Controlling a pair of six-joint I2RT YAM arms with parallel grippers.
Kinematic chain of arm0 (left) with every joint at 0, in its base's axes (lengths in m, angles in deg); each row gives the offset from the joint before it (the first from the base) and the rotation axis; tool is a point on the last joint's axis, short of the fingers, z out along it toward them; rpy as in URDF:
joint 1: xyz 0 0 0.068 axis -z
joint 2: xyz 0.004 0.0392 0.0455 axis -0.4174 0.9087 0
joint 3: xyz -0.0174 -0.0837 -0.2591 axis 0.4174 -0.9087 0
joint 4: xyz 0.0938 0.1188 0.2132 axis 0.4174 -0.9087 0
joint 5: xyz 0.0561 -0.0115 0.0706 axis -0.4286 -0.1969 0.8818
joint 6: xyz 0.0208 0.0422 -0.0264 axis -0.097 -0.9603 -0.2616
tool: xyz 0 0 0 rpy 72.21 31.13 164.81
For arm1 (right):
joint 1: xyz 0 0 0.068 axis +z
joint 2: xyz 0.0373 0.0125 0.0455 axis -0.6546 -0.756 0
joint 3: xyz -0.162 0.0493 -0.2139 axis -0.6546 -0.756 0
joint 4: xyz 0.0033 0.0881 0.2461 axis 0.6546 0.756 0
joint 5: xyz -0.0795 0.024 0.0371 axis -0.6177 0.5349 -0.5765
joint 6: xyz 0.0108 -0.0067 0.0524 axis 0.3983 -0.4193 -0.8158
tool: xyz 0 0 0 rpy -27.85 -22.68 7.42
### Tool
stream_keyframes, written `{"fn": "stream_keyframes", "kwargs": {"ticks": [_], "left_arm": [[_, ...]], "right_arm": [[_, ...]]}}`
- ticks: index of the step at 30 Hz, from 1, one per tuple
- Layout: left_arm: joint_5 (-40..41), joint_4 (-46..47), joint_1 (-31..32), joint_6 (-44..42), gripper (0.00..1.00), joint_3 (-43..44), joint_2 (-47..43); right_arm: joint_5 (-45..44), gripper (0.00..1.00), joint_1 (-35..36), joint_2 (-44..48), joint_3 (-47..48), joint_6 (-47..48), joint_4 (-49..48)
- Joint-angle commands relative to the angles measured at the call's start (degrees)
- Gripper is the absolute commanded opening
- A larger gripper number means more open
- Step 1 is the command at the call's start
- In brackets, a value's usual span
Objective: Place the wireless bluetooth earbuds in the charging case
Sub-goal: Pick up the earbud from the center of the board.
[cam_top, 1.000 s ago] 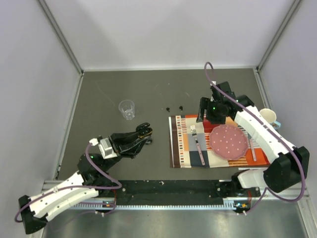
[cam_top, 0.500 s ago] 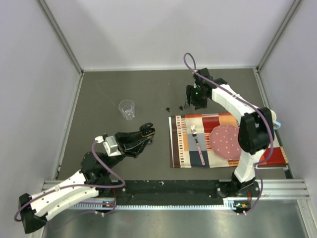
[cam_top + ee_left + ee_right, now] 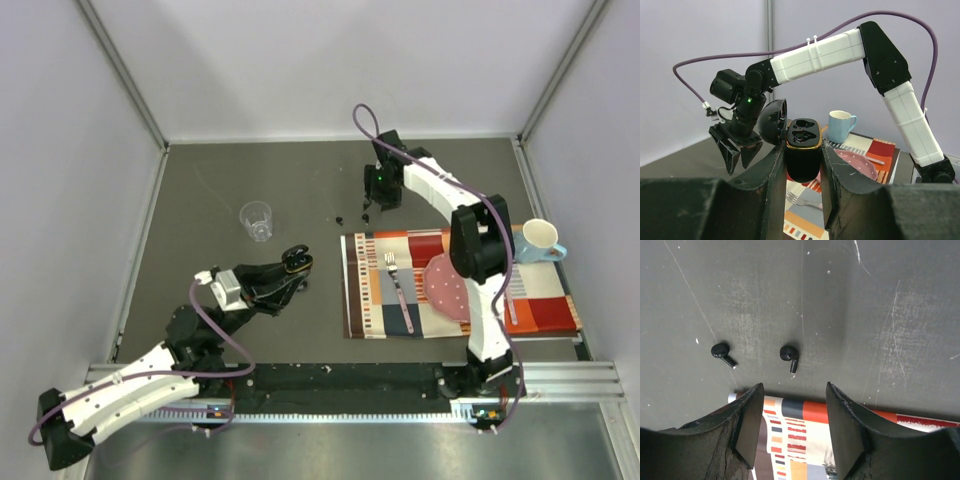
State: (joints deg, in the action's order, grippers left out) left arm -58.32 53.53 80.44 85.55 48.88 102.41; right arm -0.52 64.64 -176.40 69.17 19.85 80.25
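Note:
Two small black earbuds lie on the dark table just beyond the placemat's far left corner, one (image 3: 720,351) to the left of the other (image 3: 789,354); from above they show as specks (image 3: 340,220) (image 3: 364,214). My right gripper (image 3: 792,405) hovers over them, open, nothing between its fingers; it appears as (image 3: 370,203) in the top view. The black charging case (image 3: 802,150), gold-rimmed, its lid (image 3: 772,121) flipped open, is held upright in my left gripper (image 3: 802,160), shut on its body. In the top view the case (image 3: 296,261) sits just left of the placemat.
A clear plastic cup (image 3: 257,220) stands left of the earbuds. The striped placemat (image 3: 370,300) carries a fork (image 3: 398,285) and a pink plate (image 3: 445,285), with a white and blue mug (image 3: 540,240) at its far right. Grey walls enclose the table.
My right arm has swung left from above the placemat to over the earbuds, its jaws narrowing somewhat. The mug has come fully into view. The left gripper has barely shifted, still holding the case.

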Motion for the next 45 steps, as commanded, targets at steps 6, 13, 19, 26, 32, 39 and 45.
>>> {"fn": "stream_keyframes", "kwargs": {"ticks": [6,13,19,26,32,39,45], "left_arm": [[3.21,0.74,-0.05,-0.43,0.00,-0.35,0.31],[4.72,0.39,-0.05,-0.25,0.00,-0.88,-0.57],[5.34,0.39,-0.05,-0.08,0.00,-1.23,-1.01],[5.69,0.30,-0.05,-0.08,0.00,-1.50,-1.27],[5.87,0.39,-0.05,-0.17,0.00,-1.67,-1.45],[6.22,0.39,-0.05,0.01,0.00,-2.02,-1.71],[6.39,0.65,-0.05,-0.08,0.00,-2.02,-1.54]], "right_arm": [[-5.77,0.49,3.23,-5.86,9.37,0.50,3.71],[-6.39,0.44,3.59,-8.59,10.78,0.15,4.33],[-6.04,0.41,3.59,-10.35,12.18,0.59,4.59],[-6.04,0.40,3.59,-11.93,13.24,0.24,5.12],[-7.09,0.37,3.85,-12.55,12.98,-0.12,5.82],[-7.80,0.34,4.02,-13.51,13.50,0.32,6.18],[-8.06,0.32,4.20,-13.51,13.42,0.41,6.44]]}}
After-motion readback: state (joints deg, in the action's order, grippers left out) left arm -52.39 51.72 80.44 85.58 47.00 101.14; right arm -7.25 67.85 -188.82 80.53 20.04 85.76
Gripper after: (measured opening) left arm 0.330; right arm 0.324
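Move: Just ahead of the right hand, about 1 cm forward, 1 cm left and 6 cm below, lies the centre earbud. The other earbud is level with it, some 5 cm farther left; the fork is about 16 cm back and 5 cm right of the hand. From the left hand, which still holds the open charging case up high, the centre earbud is roughly 27 cm ahead, 10 cm right and 29 cm down. Slipping a little left and forward over the centre earbud, the right hand then sinks about 5 cm onto it, its left side dipping some 8 degrees, while the fingers narrow from half open to about a third and stop astride the earbud, not yet shut. The left hand keeps hold of the case, easing about 2 cm down and forward. ##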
